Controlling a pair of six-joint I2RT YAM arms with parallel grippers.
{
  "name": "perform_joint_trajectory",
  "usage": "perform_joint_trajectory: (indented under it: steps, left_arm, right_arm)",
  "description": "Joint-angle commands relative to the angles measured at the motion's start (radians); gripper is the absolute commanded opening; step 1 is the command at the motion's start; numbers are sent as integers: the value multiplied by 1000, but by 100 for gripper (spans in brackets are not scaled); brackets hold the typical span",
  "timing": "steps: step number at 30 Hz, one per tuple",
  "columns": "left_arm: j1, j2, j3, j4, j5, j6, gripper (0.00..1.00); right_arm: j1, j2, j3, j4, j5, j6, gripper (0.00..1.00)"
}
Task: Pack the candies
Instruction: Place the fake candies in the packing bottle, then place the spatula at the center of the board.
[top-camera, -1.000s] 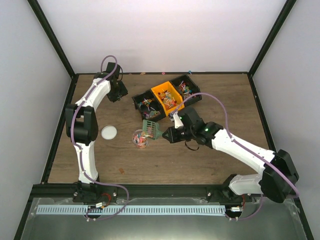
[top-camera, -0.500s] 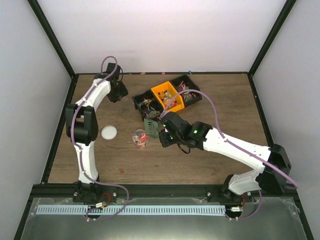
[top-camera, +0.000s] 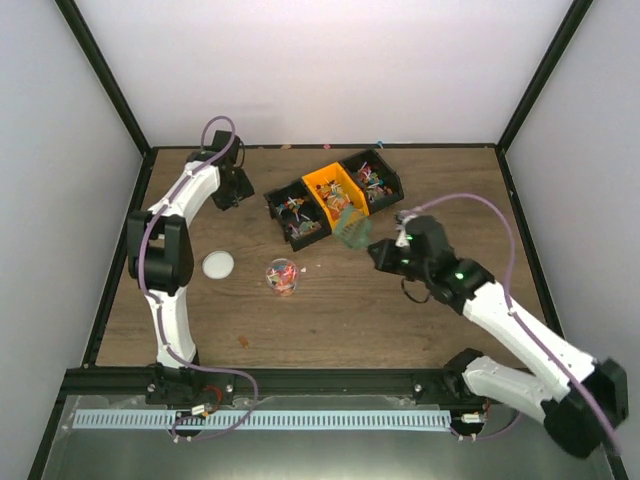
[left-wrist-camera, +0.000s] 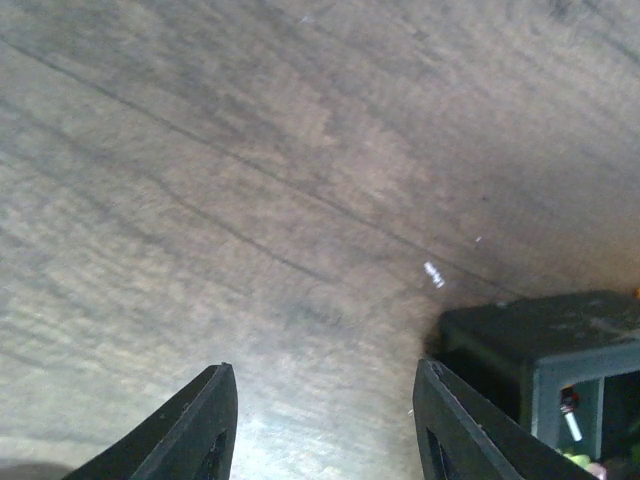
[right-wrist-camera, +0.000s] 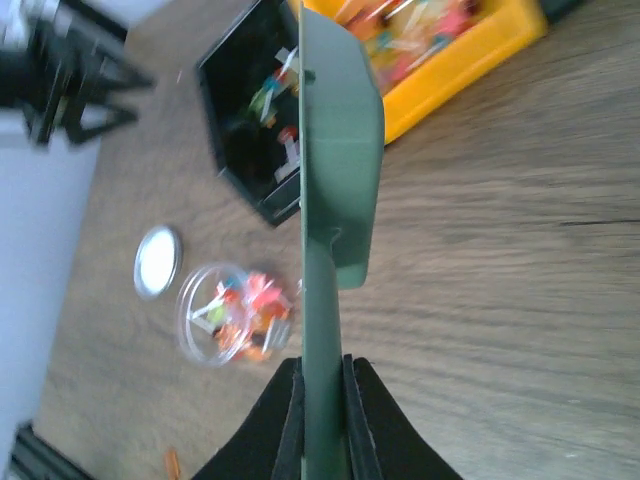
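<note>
Candies (top-camera: 283, 275) in mixed colours fill a small clear jar (right-wrist-camera: 232, 312) standing open on the wooden table. More candies (right-wrist-camera: 415, 20) lie in the yellow bin (top-camera: 336, 192) and in the black bins (top-camera: 297, 214) on either side of it. My right gripper (right-wrist-camera: 320, 365) is shut on the handle of the green scoop (right-wrist-camera: 338, 150). It holds the scoop on edge between the jar and the bins, just in front of the yellow bin. My left gripper (left-wrist-camera: 325, 400) hovers open over bare wood at the back left, with nothing between its fingers.
The jar's white lid (top-camera: 218, 264) lies flat to the left of the jar. A black bin's corner (left-wrist-camera: 540, 340) shows beside my left gripper's right finger. One stray orange candy (right-wrist-camera: 170, 462) lies on the table nearer the front. Black frame rails border the table.
My right arm has swung the scoop away from over the jar, to the right and back toward the bins. My left gripper's fingers have parted slightly.
</note>
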Motion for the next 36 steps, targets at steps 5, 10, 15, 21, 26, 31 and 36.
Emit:
perform_joint_trajectory:
  steps: [5,10,15,21,26,31,36]
  left_arm:
    - [-9,-156,-187,33,-54,48,52]
    - [-20,-240,-324,62,7,6,52]
    - [-45,-304,-418,121,107,-118,53]
    - [-132,-285,-374,162,146,-242,54]
    - [-200,-210,-298,139,152,-265,54]
    - [-218,-160,-263,133,137,-266,54]
    - [-228,-130,-252,131,127,-271,54]
  right_arm:
    - [-425,-182,-343,366,-398,274,1]
    - [-529,-186,-413,347,-312,412,1]
    - [-603,-169,-490,424,-312,444,8]
    - [-620,-83,-499,426,-287,410,14]
    - [-621,-47,-502,424,-259,387,26]
    - [-621,-47,-466,335,-205,292,52]
    - [-621,-48,-396,147,-97,191,65]
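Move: I hold the green scoop in my right hand; its landing spot, bare table, is about 15 cm to that hand's right, 3 cm ahead and 16 below. From the same hand the orange bin is some 23 cm ahead and 10 left, the packing bottle 25 left and 2 back. For my empty left hand, the near black bin is about 19 cm right, 5 back and 7 below, the orange bin 30 right and level, the white lid 19 back and 4 left. I swing the scoop about 15 cm right with my right hand, away from the bottle, sinking 13 cm towards bare table as the wrist turns some 35 degrees clockwise and tips down; then my fingers open from the handle. My left hand, half open, draws back 9 cm, then sweeps 11 cm right to the near black bin's outer wall, left side dipping slightly. ##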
